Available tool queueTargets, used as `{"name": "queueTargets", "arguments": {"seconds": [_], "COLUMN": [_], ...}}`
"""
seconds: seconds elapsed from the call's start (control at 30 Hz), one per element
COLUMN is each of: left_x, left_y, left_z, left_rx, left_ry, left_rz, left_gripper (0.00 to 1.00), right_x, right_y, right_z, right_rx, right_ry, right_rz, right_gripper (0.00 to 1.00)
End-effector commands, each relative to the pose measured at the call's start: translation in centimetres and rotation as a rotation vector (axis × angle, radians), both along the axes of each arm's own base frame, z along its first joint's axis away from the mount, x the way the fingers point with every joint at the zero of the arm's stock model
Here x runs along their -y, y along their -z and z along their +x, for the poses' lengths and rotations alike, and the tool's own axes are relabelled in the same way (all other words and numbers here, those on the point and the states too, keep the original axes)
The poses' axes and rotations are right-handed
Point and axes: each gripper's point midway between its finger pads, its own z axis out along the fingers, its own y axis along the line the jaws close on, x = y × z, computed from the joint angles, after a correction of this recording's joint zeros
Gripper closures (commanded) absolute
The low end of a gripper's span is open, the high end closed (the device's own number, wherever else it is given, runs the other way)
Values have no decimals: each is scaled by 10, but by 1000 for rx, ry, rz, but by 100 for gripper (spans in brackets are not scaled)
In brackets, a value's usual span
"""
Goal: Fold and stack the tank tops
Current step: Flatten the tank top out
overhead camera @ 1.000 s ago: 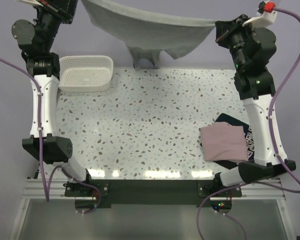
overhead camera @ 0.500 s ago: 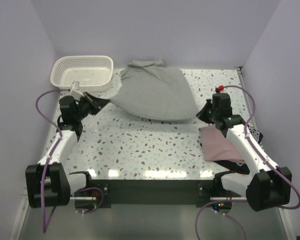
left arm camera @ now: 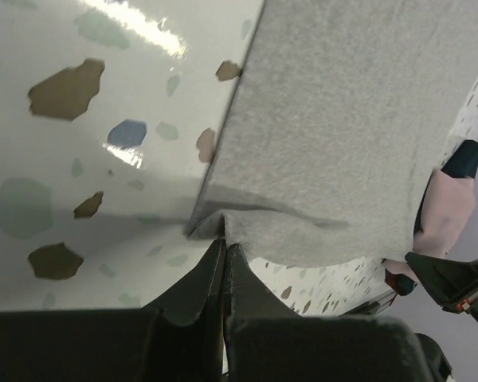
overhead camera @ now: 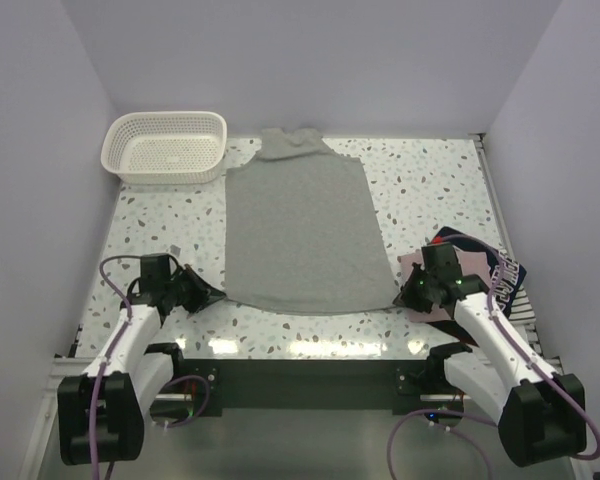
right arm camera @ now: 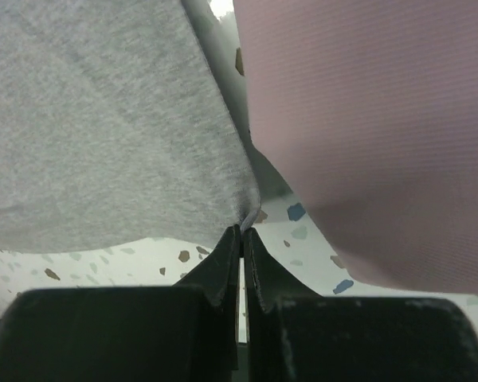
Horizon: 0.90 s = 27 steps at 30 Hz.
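Note:
The grey tank top (overhead camera: 298,225) lies spread flat down the middle of the table, neck end at the far edge. My left gripper (overhead camera: 212,293) is shut on its near left hem corner (left arm camera: 215,227). My right gripper (overhead camera: 404,297) is shut on the near right hem corner (right arm camera: 243,216). The folded dusty pink tank top (overhead camera: 432,290) sits at the near right on top of the navy tank top (overhead camera: 492,268), just right of my right gripper. In the right wrist view the pink cloth (right arm camera: 366,135) lies close beside the grey hem.
A white lattice basket (overhead camera: 166,147) stands at the far left corner. Walls close in the table on the left, back and right. Both arms lie low along the near edge.
Both arms came down from high at the back and drew the grey top toward the near edge, laying it out flat. Both grippers stayed shut on its hem corners.

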Motion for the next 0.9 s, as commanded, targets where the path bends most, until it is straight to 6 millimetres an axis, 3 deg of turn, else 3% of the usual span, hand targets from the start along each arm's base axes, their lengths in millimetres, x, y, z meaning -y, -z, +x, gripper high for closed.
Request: {"name": "queueTargets", "arguments": {"seconds": [0.0, 0.3, 0.47, 0.67, 0.77, 0.8, 0.83, 0.87], "left_x": [-5, -2, -5, 0, 4, 6, 8, 10], "left_y": [6, -13, -9, -3, -5, -8, -12, -13], "left_z": [-25, -46, -64, -84, -86, -85, -83, -84], "left_rx": [-85, -113, -174, -215, -191, -174, -154, -149], "left_ry": [-9, -3, 0, 46, 97, 117, 137, 148], "left_rz": [45, 32, 63, 50, 48, 50, 48, 36], "left_gripper": [100, 100, 100, 97, 77, 61, 55, 50], "right_x": [1, 10, 13, 16, 16, 16, 17, 18], "right_y": [0, 0, 3, -9, -11, -11, -13, -13], "right_z": [-24, -51, -64, -67, -72, -72, -72, -74], "right_rx": [-63, -156, -206, -223, -267, -272, -273, -281], "right_ry": [3, 16, 28, 50, 37, 35, 34, 32], "right_rz": [8, -26, -37, -51, -60, -60, -63, -68], "right_gripper": [100, 100, 100, 100, 100, 98, 96, 87]}}
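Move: Each hand already pinches one hem corner of the grey tank top just above the table, whose near edge lies about 16 cm straight back of each. The top's middle is some 22 cm ahead of the left hand and 19 cm to its right; from the right hand, about 23 cm ahead and 24 cm left. The folded pink tank top sits some 12 cm right of the right hand and 5 cm ahead. With a hem corner still pinched in each gripper, both arms drag the grey tank top back towards the near table edge, nearly level, the left about 8 cm and the right about 7 cm, easing slightly right. Both wrists tip down by 10–15 degrees. At the end the left fingers open and let go of their corner; the right keeps its pinch. ##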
